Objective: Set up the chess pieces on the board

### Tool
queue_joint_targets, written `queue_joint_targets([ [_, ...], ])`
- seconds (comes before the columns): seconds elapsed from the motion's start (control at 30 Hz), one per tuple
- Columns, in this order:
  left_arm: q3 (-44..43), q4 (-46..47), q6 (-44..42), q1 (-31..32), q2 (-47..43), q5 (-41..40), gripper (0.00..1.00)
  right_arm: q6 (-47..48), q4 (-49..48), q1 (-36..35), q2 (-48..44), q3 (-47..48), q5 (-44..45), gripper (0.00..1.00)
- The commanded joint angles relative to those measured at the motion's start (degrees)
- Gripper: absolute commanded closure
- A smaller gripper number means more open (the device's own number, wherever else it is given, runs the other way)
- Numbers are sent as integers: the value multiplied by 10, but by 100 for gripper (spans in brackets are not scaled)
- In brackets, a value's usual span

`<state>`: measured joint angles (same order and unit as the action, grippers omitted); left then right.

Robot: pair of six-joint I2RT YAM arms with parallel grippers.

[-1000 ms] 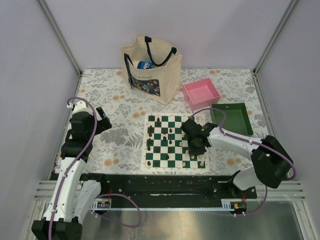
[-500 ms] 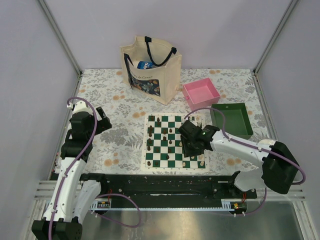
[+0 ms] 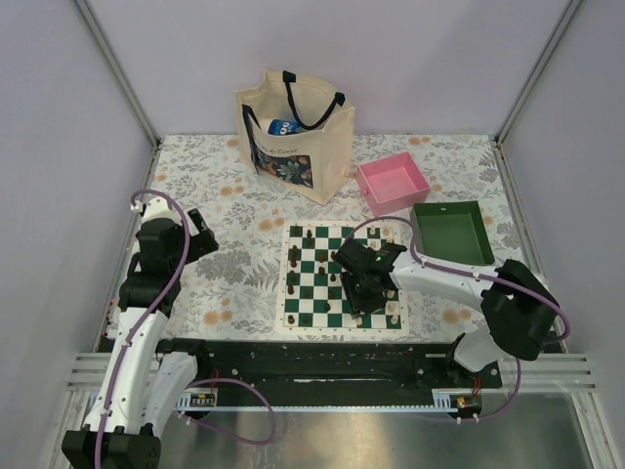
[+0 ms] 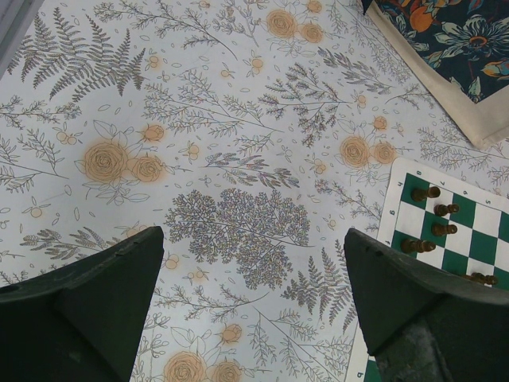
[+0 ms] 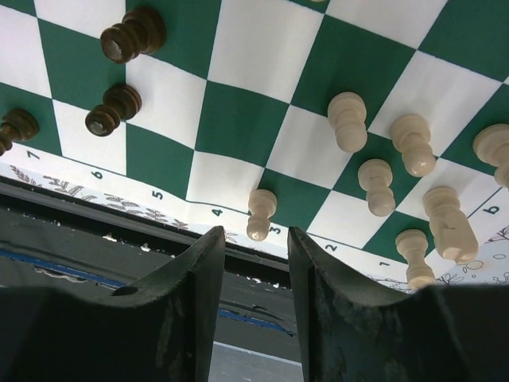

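The board [image 3: 323,293] lies in the middle of the table, with dark and cream chess pieces [image 3: 332,256] scattered on it. My right gripper [image 3: 364,293] hovers over its near side. In the right wrist view the right gripper [image 5: 254,232] is open with nothing between its fingers. A cream pawn [image 5: 261,213] stands just beyond the tips at the board's [image 5: 238,127] numbered edge. Several more cream pieces [image 5: 347,121] stand to the right and dark ones [image 5: 131,36] to the left. My left gripper [image 4: 254,239] is wide open over the floral cloth, left of the board [image 4: 395,208].
A cream tote bag [image 3: 293,132] stands at the back. A pink tray [image 3: 393,183] and a green tray [image 3: 452,233] sit right of the board. A black rail [image 3: 312,357] runs along the near table edge, just past the board's border.
My right gripper has moved left across the near part of the board and its jaws have parted. The left arm has not moved.
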<state>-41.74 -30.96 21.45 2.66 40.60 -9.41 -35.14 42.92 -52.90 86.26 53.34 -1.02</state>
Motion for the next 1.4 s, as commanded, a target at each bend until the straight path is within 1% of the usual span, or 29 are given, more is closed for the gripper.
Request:
queue_joint_targets([
  [0.0, -8, 23, 3, -3, -10, 2, 1, 16, 3, -8, 20, 29, -20, 53],
  [0.3, -8, 23, 3, -3, -11, -2, 1, 24, 12, -8, 44, 33, -28, 55],
  [0.47, -6, 23, 3, -3, -11, -2, 1, 28, 15, -8, 51, 33, -27, 59],
  [0.6, -8, 24, 3, -3, -13, -3, 1, 31, 20, -9, 61, 38, -29, 63],
  [0.67, -8, 22, 3, -3, -13, -3, 1, 32, 20, -9, 61, 40, -29, 69],
  [0.7, -8, 23, 3, -3, -13, -3, 1, 32, 20, -9, 60, 39, -29, 69],
  [0.83, -8, 23, 3, -3, -13, -3, 1, 28, 23, -8, 48, 35, -17, 76],
  [0.93, -8, 24, 3, -3, -11, -3, 1, 15, 30, -9, 19, 26, 7, 77],
  [1.03, -8, 24, 3, -3, -11, 0, 1, -11, 50, -9, -15, 15, 57, 78],
  [1.13, -9, 24, 3, -3, -11, 0, 1, -32, 61, -10, -44, 4, 87, 79],
  [1.37, -8, 23, 3, -3, -13, 1, 1, -34, 74, -4, -52, -20, 82, 80],
])
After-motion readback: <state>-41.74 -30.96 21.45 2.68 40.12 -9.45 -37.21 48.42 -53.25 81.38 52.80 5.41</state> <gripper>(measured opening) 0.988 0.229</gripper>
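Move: The white pawn on the near edge of the board, by the 3, lies almost under the right hand, about 1 cm back and 3 cm down. Another white pawn stands about 2 cm ahead of the hand and 4 cm to its right, a third 5 cm ahead and 2 cm right. A dark pawn sits 2 cm ahead and 7 cm left, and the corner pawn 7 cm right and 1 cm back. From the left hand, the near-edge pawn is some 13 cm back, 37 cm right and 18 cm down. The near-edge white pawn is pinched by its head: the right hand, fingers pointing down and half open, sinks nearly 2 cm over it, easing slightly back, and closes until the pads grip. The hand then lifts about 3 cm with it and carries it some 3 cm to the right along the near edge, towards the corner pawn. ##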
